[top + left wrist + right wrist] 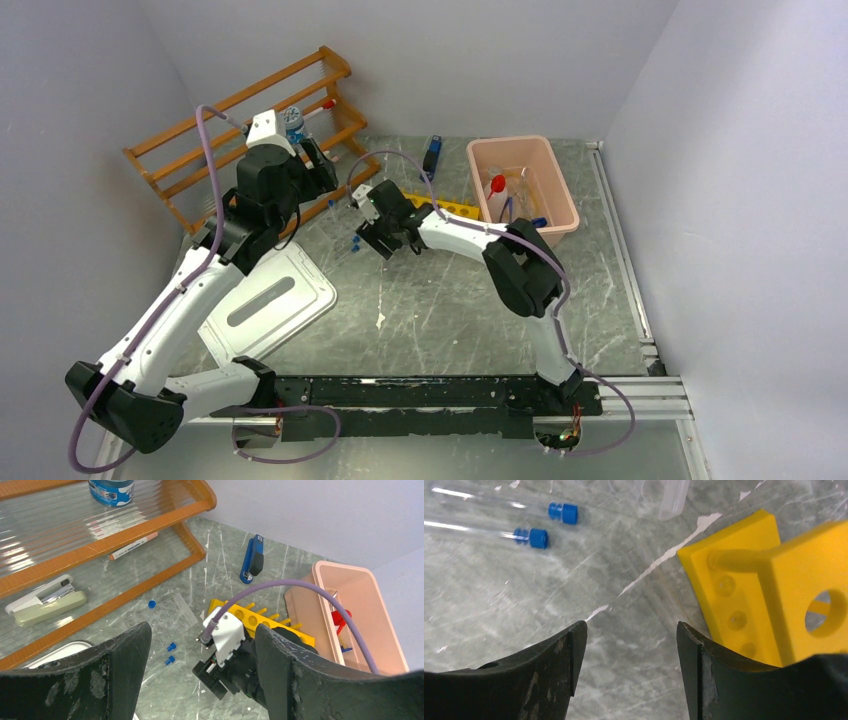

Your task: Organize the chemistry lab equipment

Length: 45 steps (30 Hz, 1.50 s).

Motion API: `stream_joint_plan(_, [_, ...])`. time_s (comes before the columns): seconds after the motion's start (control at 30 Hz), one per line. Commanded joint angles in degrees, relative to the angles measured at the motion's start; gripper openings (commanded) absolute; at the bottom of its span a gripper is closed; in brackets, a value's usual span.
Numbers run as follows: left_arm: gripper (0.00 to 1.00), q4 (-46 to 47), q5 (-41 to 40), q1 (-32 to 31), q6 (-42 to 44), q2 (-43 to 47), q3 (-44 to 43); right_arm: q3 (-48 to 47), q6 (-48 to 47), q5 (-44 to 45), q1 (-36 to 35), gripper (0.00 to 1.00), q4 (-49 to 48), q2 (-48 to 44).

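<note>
Two blue-capped clear tubes lie flat on the table, also in the left wrist view and from the top. My right gripper is open and empty, low over bare table between the tubes and a yellow tube rack; from the top it is at mid-table. My left gripper is open and empty, raised by the wooden shelf, looking down on the right wrist. A red-capped squeeze bottle stands in the pink bin. Goggles, tongs and tubing cannot be made out.
A wooden shelf holds a white stapler, a marker and a jar with a blue label. A blue stapler, a clear well plate and a loose blue cap lie on the table. A white tray is at the near left.
</note>
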<state>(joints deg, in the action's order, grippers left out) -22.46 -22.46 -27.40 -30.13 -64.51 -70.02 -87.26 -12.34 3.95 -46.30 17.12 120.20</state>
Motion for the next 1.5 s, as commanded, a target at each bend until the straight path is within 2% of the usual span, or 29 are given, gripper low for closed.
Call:
stream_joint_plan(0.0, [0.8, 1.4, 2.3, 0.4, -0.6, 0.6, -1.4, -3.9, -4.7, 1.5, 0.3, 0.69, 0.1, 3.4])
stream_joint_plan(0.23, [0.8, 2.7, 0.7, 0.4, -0.3, 1.1, -0.7, -7.5, -5.9, -7.9, 3.0, 0.66, 2.2, 6.9])
stream_joint_plan(0.4, [0.8, 3.3, -0.5, 0.4, 1.6, 1.0, -1.5, -9.6, -7.2, -10.9, 3.6, 0.65, 5.7, 9.3])
stream_joint_plan(0.53, [0.8, 3.6, 0.3, 0.4, 1.4, 0.6, -0.9, -10.8, -8.6, -14.3, 3.8, 0.61, 9.4, 9.6])
stream_joint_plan(0.7, [0.8, 3.8, 0.6, 0.4, 1.1, 0.1, -0.7, -10.4, -9.7, -16.1, 4.0, 0.48, 11.4, 8.9])
stream_joint_plan(0.77, [0.8, 4.1, 0.8, 0.4, 1.0, -0.3, -0.6, -10.7, -9.9, -16.4, 4.0, 0.46, 11.7, 8.9])
stream_joint_plan(0.83, [0.8, 4.3, 1.0, 0.4, 0.9, -0.6, -0.6, -11.0, -9.9, -16.6, 4.0, 0.48, 12.2, 8.9])
stream_joint_plan(0.97, [0.8, 4.8, 1.8, 0.4, 0.5, -1.1, -0.5, -10.1, -10.2, -14.1, 4.1, 0.6, 11.4, 9.0])
stream_joint_plan(1.07, [0.8, 4.8, 2.2, 0.4, 0.2, -1.4, -0.5, -11.1, -10.8, -13.8, 4.0, 0.62, 12.6, 10.2])
stream_joint_plan(1.2, [0.8, 5.4, 3.4, 0.4, 0.8, -1.4, -0.2, -12.4, -12.8, -19.7, 4.6, 0.56, 16.3, 10.9])
stream_joint_plan(1.37, [0.79, 4.8, 3.2, 0.4, 0.9, -1.0, -0.4, -12.7, -13.6, -18.9, 4.7, 0.38, 18.6, 11.5])
stream_joint_plan(1.47, [0.79, 4.2, 2.7, 0.4, 1.0, -0.6, -0.2, -13.1, -13.4, -18.5, 4.6, 0.3, 19.6, 11.5])
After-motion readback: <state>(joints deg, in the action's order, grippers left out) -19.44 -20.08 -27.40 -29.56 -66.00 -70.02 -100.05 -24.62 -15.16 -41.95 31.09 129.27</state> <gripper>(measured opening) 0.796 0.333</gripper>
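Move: The thin clear rod lies crosswise just in front of the yellow test-tube rack, its middle about 2 cm ahead, 4 cm right and 3 cm below the right hand. From that hand the yellow rack is roughly 6 cm ahead and 10 cm right, the clear tube rack some 6 cm ahead and 7 cm left, and the blue tube caps level with it, 6 cm left. From the raised left hand the rod is about 5 cm ahead, 18 cm right and 32 cm below. The right hand sinks about 2.5 cm and reaches some 2 cm forward to the clear rod in front of the yellow rack, then draws back about 3 cm close over the table, dragging the rod away from the rack. Meanwhile the wrist turns about 15 degrees counter-clockwise and tips its fingers steeper, and the fingers narrow, reopen a little and narrow again to about half their first gap, ending on either side of the rod near its left end. ##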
